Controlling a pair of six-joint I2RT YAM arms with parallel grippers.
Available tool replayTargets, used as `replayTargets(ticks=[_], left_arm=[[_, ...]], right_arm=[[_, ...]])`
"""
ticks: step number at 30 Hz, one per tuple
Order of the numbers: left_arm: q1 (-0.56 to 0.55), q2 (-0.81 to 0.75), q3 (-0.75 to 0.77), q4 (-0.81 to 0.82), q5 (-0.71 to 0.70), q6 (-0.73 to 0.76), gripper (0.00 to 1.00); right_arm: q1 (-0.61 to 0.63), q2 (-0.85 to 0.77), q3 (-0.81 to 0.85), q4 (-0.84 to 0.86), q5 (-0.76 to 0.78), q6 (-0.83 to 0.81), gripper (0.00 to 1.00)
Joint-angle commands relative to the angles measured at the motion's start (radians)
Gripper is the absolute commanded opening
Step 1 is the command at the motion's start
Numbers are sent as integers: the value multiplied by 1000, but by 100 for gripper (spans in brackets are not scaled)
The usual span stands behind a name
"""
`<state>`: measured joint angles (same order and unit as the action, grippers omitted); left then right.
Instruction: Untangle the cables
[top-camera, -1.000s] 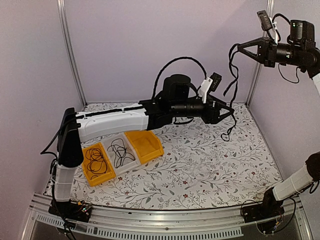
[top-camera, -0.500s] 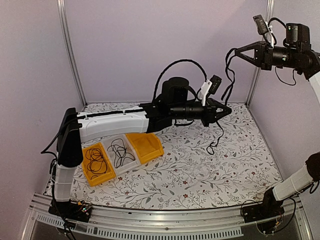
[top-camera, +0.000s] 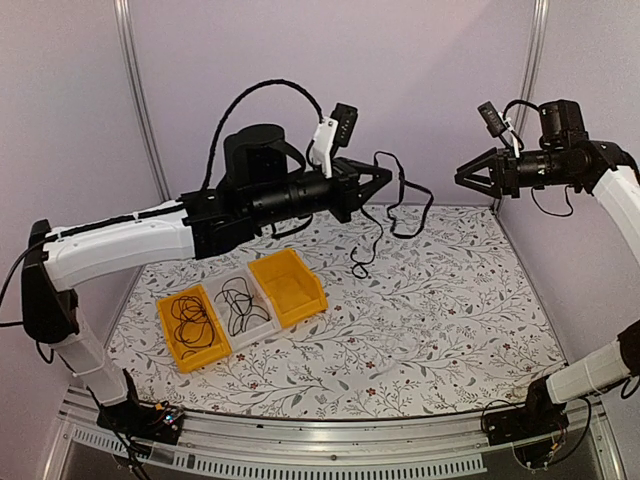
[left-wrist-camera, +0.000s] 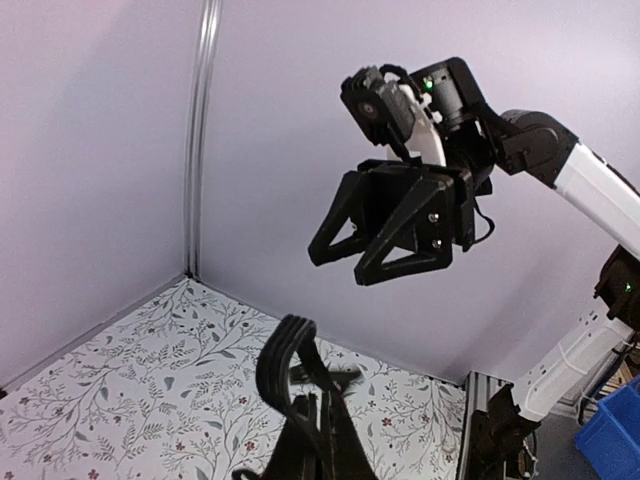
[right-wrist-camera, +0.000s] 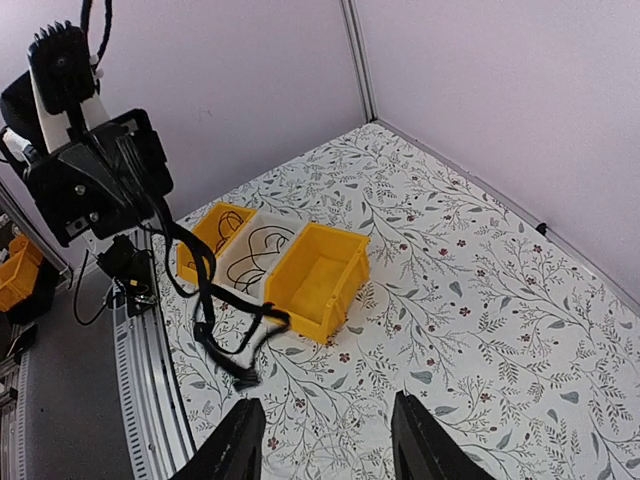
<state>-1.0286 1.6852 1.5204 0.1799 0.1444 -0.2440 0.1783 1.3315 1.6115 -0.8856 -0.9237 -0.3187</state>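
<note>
A black cable (top-camera: 356, 268) hangs in the air from my left gripper (top-camera: 384, 179), which is shut on it high above the middle of the table. One loop sags to the right and the plug end dangles over the floral mat. In the left wrist view the cable (left-wrist-camera: 283, 355) arches up out of the closed left gripper (left-wrist-camera: 316, 400). My right gripper (top-camera: 462, 180) stands open and empty to the right, facing the left one, apart from the cable. The right wrist view shows the right gripper (right-wrist-camera: 325, 447) with its fingers spread and the cable (right-wrist-camera: 205, 300) hanging beyond them. Two more black cables lie in bins.
Three bins stand in a row at the left of the table. The outer yellow bin (top-camera: 165, 335) and the clear bin (top-camera: 262, 322) each hold a coiled black cable. The inner yellow bin (top-camera: 290, 285) has nothing in it. Walls and frame posts close in the back and sides.
The left gripper closed on the cable and swung left and up with it. The right gripper opened, let go of the cable and came down toward the middle.
</note>
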Motion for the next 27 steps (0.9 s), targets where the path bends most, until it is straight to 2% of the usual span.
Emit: replayTargets(ticks=[1, 8, 14, 27], left_arm=[[31, -130, -106, -95, -134, 43, 0], [87, -331, -273, -219, -246, 10, 0], [138, -462, -355, -285, -311, -13, 0], [275, -555, -376, -352, -307, 14, 0]], right_arm=[[5, -42, -66, 8, 18, -33, 49], [5, -38, -119, -2, 20, -55, 49], [6, -40, -158, 2, 20, -58, 49], [4, -48, -196, 7, 38, -63, 50]])
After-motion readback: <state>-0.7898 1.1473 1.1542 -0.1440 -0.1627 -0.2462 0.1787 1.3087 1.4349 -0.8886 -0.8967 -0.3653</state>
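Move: The black cable already hangs from the left hand's shut fingers. The empty yellow bin it is bound for lies about 19 cm to that hand's left, some 16 cm ahead and 38 cm below. The white bin with thin cable is roughly 32 cm left and 11 cm ahead; the filled yellow bin, about 42 cm left and 6 cm ahead, is equally low. From the right hand, the empty bin lies some 32 cm left, 13 cm ahead and 38 cm below. The black cable, still pinched in the left hand, is swept some 22 cm left towards the empty yellow bin at nearly constant height, dipping a few centimetres midway and partly recovering. On the way the wrist swings about 30 degrees counter-clockwise, bringing the fingers round to point more forward. The right hand, already clear and part open, sinks about 6 cm, empty. ##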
